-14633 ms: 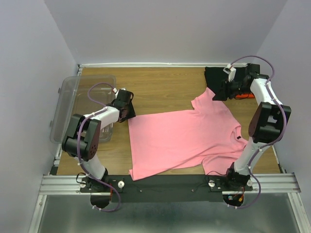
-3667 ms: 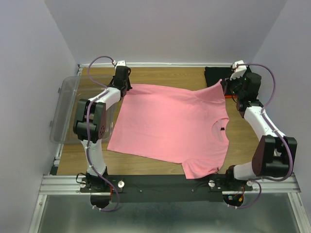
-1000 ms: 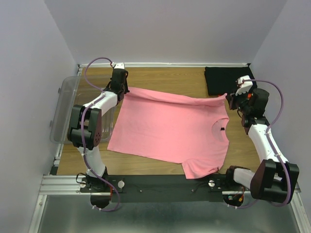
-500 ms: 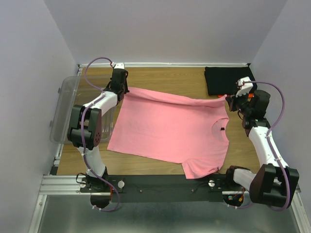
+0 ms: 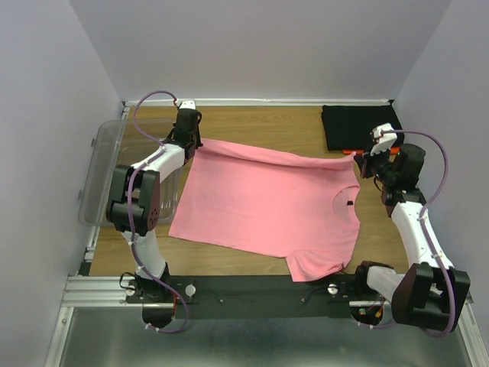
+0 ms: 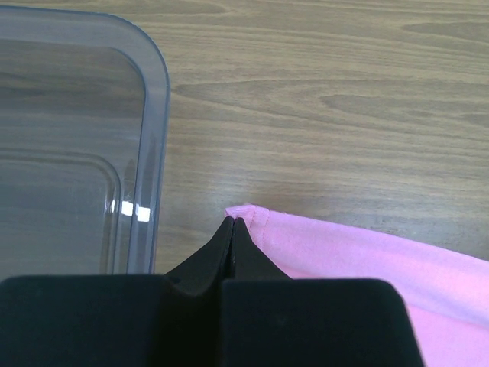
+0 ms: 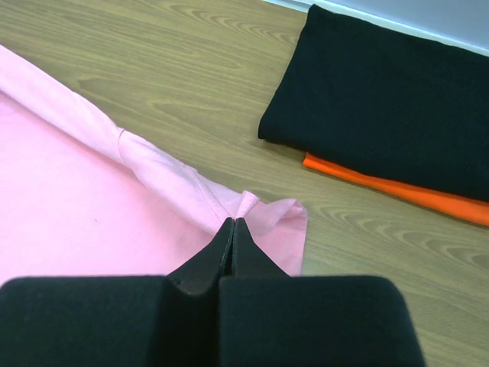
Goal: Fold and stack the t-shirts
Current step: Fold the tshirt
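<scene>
A bright pink t-shirt point(image 5: 267, 202) lies spread over the middle of the table, its far edge lifted and stretched between both grippers. My left gripper point(image 5: 191, 142) is shut on the shirt's far-left hem corner point(image 6: 243, 212). My right gripper point(image 5: 361, 157) is shut on the far-right sleeve edge point(image 7: 252, 202). At the back right a folded black t-shirt point(image 5: 359, 126) lies on top of a folded orange-red t-shirt point(image 7: 397, 191), of which only a strip shows.
A clear plastic tub point(image 5: 114, 164) stands at the table's left edge, close to my left gripper; its rim point(image 6: 153, 153) shows in the left wrist view. Bare wooden table point(image 5: 260, 122) shows behind the pink shirt. The walls close in on three sides.
Over the last second my right gripper has drifted a little to the right and toward the near side with the sleeve, drawing the far edge tighter. The left gripper has held still.
</scene>
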{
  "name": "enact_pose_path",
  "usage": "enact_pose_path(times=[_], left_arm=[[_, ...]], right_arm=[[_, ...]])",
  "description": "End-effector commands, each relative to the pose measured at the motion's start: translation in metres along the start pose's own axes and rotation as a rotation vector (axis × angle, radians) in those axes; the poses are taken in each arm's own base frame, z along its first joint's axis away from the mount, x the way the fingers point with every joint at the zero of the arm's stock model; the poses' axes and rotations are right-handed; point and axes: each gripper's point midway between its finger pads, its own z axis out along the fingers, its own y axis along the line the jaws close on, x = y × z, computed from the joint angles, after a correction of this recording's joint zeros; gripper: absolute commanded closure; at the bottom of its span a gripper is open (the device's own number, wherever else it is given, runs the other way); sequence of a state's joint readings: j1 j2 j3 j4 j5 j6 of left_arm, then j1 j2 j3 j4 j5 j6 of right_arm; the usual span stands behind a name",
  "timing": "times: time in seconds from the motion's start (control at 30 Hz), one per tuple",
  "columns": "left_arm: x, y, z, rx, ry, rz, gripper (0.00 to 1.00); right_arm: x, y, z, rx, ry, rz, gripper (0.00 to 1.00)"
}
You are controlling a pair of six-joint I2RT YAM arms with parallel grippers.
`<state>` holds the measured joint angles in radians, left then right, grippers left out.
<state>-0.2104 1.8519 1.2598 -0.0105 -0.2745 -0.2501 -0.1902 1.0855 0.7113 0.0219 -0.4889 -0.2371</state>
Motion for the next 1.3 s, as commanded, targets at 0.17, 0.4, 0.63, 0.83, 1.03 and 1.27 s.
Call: enact_pose_path(times=[0.17,0.4,0.63,0.83,1.03,1.27], left_arm=[[0.012,0.013,0.006,-0.059,0.035,0.024,1.0],[0.013,0.013,0.005,-0.057,0.041,0.024,1.0],[0.015,0.015,0.0,-0.06,0.048,0.026,1.0],[0.001,0.008,-0.023,0.008,0.0,0.011,0.58],[-0.049,-0.006,-0.069,0.139,-0.172,-0.024,0.41],[-0.099,-0.007,-0.123,0.203,-0.339,-0.042,0.4]], right_arm=[[0.006,0.012,-0.01,-0.044,0.015,0.0,0.99],[0.009,0.017,-0.013,-0.064,0.024,0.0,0.99],[0.011,0.018,-0.014,-0.066,0.031,-0.004,0.99],[0.015,0.018,-0.012,-0.072,0.047,0.0,0.99],[0.019,0.022,-0.011,-0.101,0.059,0.005,0.99],[0.02,0.031,-0.014,-0.147,0.062,-0.01,0.99]])
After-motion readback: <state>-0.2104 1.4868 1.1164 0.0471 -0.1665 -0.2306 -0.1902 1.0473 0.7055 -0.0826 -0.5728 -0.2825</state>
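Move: The left hand still pinches the left corner of the pink t-shirt's far edge; its laying spot is about 1 cm back and 2 cm down. The clear bin's middle is roughly 19 cm to the left and 8 cm back. The right hand pinches the other end, with the shirt's right part about 4 cm back, 1 cm left and 10 cm below; the black t-shirt is around 13 cm ahead, 6 cm right and 10 cm below. Lower the left gripper slightly onto the pink shirt's left edge, open the fingers to let the corner go, then draw back about 4 cm and lift straight clear by some 13 cm, tipping the fingers up. Meanwhile keep the right pinch shut on its corner and ease it about 2 cm back and nearly as far left. ##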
